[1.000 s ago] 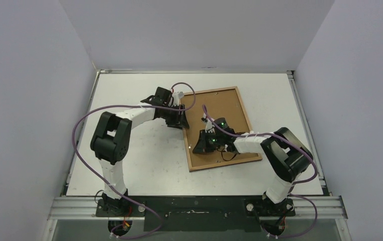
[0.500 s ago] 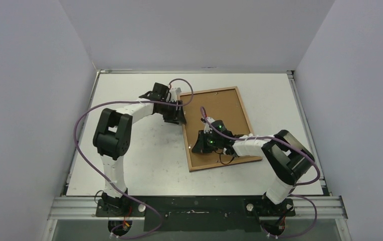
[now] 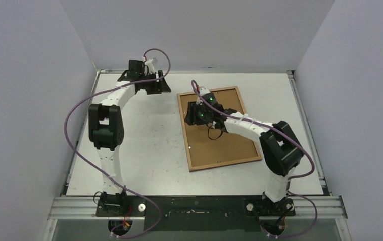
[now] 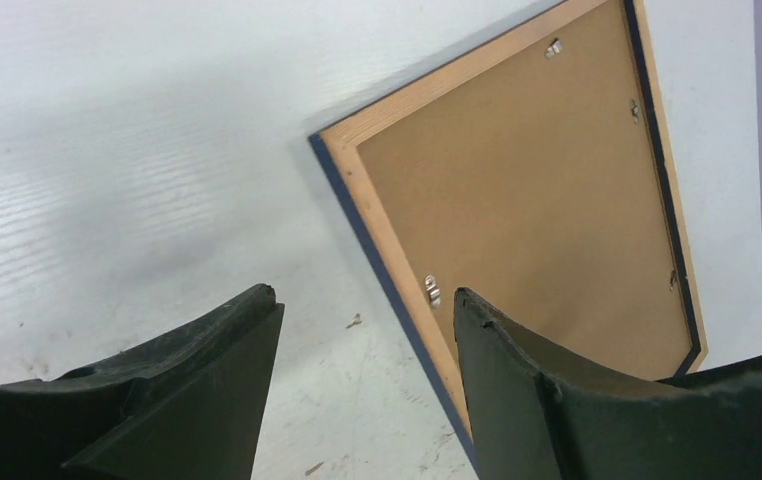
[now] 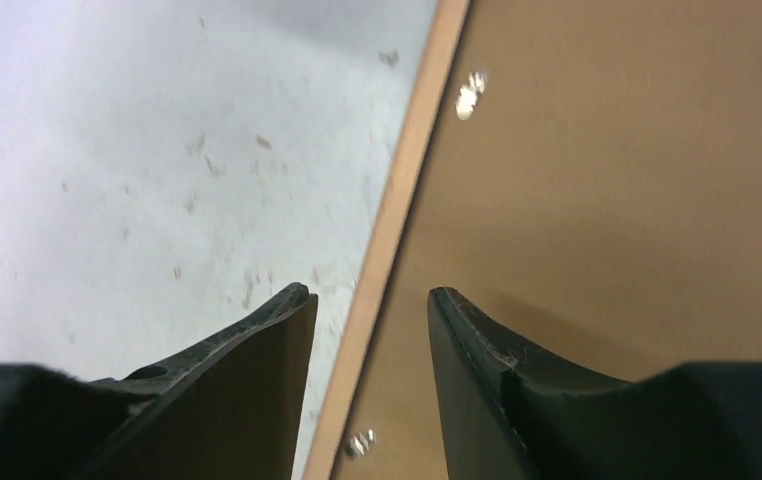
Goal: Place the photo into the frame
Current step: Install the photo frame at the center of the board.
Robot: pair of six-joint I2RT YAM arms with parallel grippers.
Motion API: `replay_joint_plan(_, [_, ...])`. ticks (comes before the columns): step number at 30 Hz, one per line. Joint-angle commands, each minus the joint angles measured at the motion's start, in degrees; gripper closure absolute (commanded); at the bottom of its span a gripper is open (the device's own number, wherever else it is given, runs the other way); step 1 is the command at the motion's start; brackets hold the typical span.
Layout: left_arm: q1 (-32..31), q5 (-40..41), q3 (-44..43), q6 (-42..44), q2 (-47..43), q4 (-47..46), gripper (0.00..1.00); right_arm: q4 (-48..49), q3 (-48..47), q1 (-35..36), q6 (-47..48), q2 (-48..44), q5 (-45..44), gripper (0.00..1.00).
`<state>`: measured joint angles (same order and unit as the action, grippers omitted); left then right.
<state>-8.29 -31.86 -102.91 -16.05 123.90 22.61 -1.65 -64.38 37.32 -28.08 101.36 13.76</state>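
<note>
The frame [image 3: 224, 140] lies back-up on the table, right of centre, showing its brown backing inside a wood rim. The left wrist view shows the frame [image 4: 537, 200] with a navy edge and small metal tabs [image 4: 432, 290]. The photo is hidden. My left gripper [image 3: 157, 86] hangs at the back left, apart from the frame. In its own view the left gripper [image 4: 365, 295] is open and empty over bare table. My right gripper [image 3: 195, 114] hovers over the frame's upper-left part. The right gripper [image 5: 369, 290] is open, straddling the rim of the frame [image 5: 607, 150] and holding nothing.
The white table [image 3: 144, 145] is boxed in by pale walls on the left, back and right. A metal rail [image 3: 194, 206] carrying the arm bases runs along the near edge. Purple cables [image 3: 74, 145] loop off both arms.
My left gripper pulled away from the frame's left edge to the back left and opened wider. My right gripper moved from the frame's lower left to its upper left and opened.
</note>
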Motion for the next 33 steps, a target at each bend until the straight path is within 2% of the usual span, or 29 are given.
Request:
replay_joint_plan(1, [2.6,-1.0,2.3,0.1,-3.0,-0.1,0.38,-6.3,-11.7,2.9,5.0,7.7,-6.9,0.53])
replay_joint_plan(7, [6.6,-0.6,5.5,1.5,-6.9,1.7,0.39,-11.5,-21.6,6.8,7.5,15.7,-12.2,0.51])
replay_joint_plan(14, [8.0,-2.0,8.5,1.5,-9.9,1.2,0.39,-15.0,-25.3,10.2,10.4,18.2,-21.2,0.51])
replay_joint_plan(23, [9.7,-1.9,10.4,1.6,-10.7,1.0,0.40,-15.6,-25.9,10.8,11.9,15.8,-24.2,0.52])
replay_joint_plan(29, [10.0,-1.2,10.0,1.5,-10.8,1.8,0.40,-16.6,-29.6,9.7,12.3,20.0,-24.7,0.52])
replay_joint_plan(33, [10.5,-1.1,10.0,1.6,-11.0,2.6,0.39,-16.9,-31.0,9.8,12.5,23.0,-23.2,0.56])
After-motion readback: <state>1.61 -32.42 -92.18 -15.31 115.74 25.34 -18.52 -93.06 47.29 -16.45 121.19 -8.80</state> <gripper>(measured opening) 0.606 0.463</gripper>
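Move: The left rail of the photo frame, at the stretch I'm heading for, lies about 4 cm ahead of my right hand, 4 cm to its left and 6 cm lower. Its far-left clip is some 6 cm ahead and 3 cm left, the near-left clip about 10 cm back and 1 cm left, and the frame's far-left corner about 18 cm ahead and 5 cm left. From my left hand that stretch of rail is roughly 13 cm back, 8 cm right and 8 cm down. I carry my open right hand left and a little forward, then down to the frame's left rail, rolling it some 25 degrees so the fingers point more steeply down; after a pause low there, I ease forward and up about 2 cm, ending about 5 cm left of and 4 cm ahead of the start. My left hand, still open, backs away from the frame, about 9 cm left and slightly back, dipping on the way. ##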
